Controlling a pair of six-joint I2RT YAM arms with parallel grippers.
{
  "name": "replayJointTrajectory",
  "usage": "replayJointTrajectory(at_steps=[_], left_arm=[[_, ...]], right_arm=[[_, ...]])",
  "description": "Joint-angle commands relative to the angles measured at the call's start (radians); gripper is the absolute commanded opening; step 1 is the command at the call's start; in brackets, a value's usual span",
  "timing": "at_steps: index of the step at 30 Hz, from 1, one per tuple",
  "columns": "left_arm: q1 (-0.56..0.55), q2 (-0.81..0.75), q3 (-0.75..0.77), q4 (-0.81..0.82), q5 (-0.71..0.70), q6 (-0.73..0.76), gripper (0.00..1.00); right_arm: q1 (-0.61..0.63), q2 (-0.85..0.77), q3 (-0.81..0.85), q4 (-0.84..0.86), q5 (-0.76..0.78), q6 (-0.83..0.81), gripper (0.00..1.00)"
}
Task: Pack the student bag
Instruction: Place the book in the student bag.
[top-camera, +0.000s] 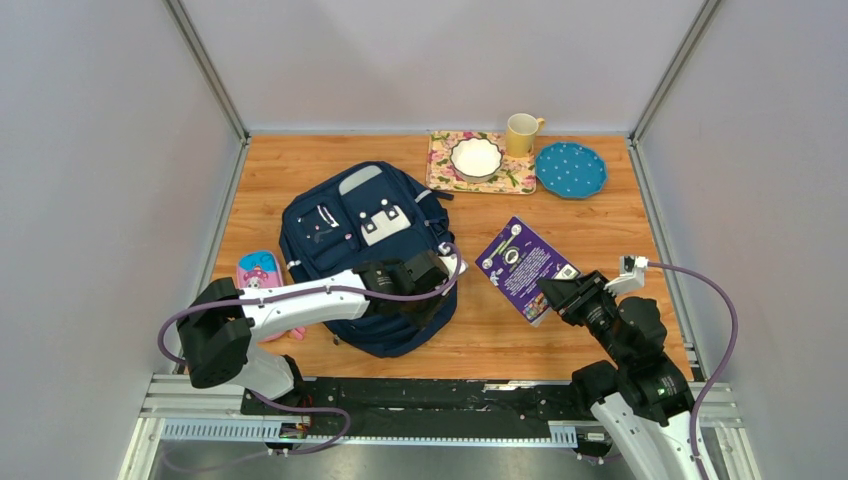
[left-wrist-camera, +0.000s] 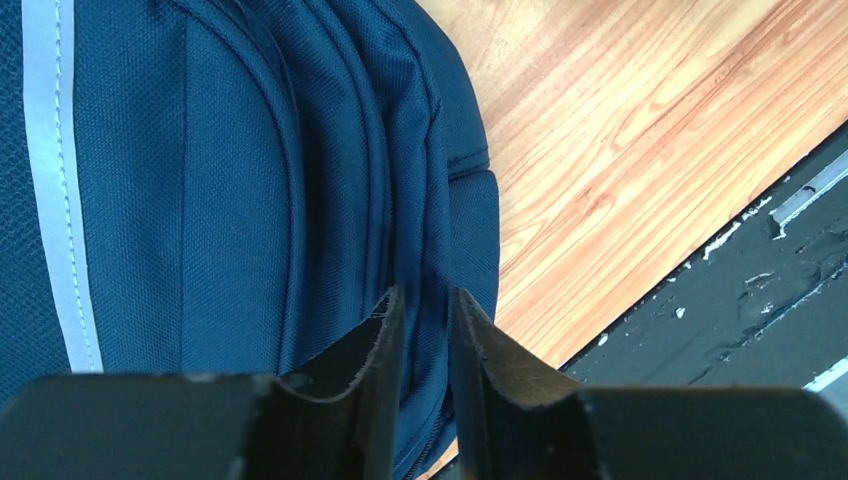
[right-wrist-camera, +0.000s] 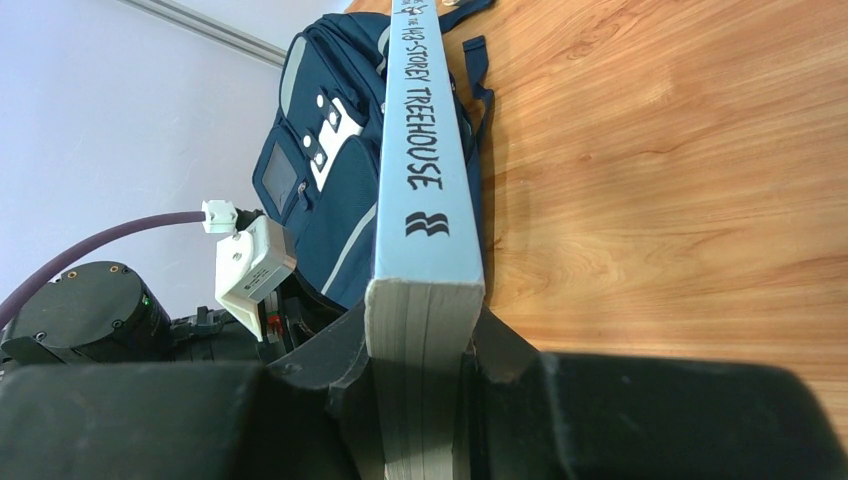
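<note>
The student bag (top-camera: 340, 225), a navy backpack with grey stripes, lies flat on the wooden table, left of centre. My left gripper (top-camera: 440, 275) is at its near right edge. In the left wrist view the fingers (left-wrist-camera: 385, 330) stand close together with a fold of the bag's fabric (left-wrist-camera: 230, 180) pinched between them. My right gripper (top-camera: 560, 295) is shut on the near end of a purple book (top-camera: 525, 268) to the right of the bag. In the right wrist view the book's light blue spine (right-wrist-camera: 425, 150) points toward the bag (right-wrist-camera: 320, 190), and its page block fills the jaws.
A pink pencil case (top-camera: 262, 275) lies just left of the bag, under my left arm. At the back stand a floral mat (top-camera: 440, 170) with a white bowl (top-camera: 476, 157), a yellow mug (top-camera: 521, 133) and a teal dotted plate (top-camera: 570, 169). A black rail (top-camera: 400, 395) borders the near edge.
</note>
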Motion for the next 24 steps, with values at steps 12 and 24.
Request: replayJointTrajectory(at_steps=[12, 24], left_arm=[[-0.027, 0.02, -0.002, -0.02, -0.052, -0.033, 0.3], [-0.029, -0.012, 0.067, -0.052, -0.115, -0.03, 0.0]], right_arm=[[0.0, -0.008, 0.003, 0.118, -0.012, 0.022, 0.0], [0.0, -0.005, 0.005, 0.109, -0.017, 0.016, 0.0]])
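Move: The right-hand edge of the student bag, a soft upstanding seam, lies right at the left fingertips, about 1 cm below them. From this hand, the bag's middle is about 9 cm ahead and 11 cm left, and its white patch about 15 cm ahead and 9 cm left. The book hangs about 18 cm right and 6 cm ahead, some 10 cm higher. From the right hand, the bag edge is about 21 cm left, 3 cm back and 13 cm lower. The left fingers, about a third open, close fully and pinch the fold of cloth along the bag's right-hand edge. Before they shut, the hand sinks about 1 cm onto the seam, edging back slightly and then forward again, with hardly any turn of the wrist. ##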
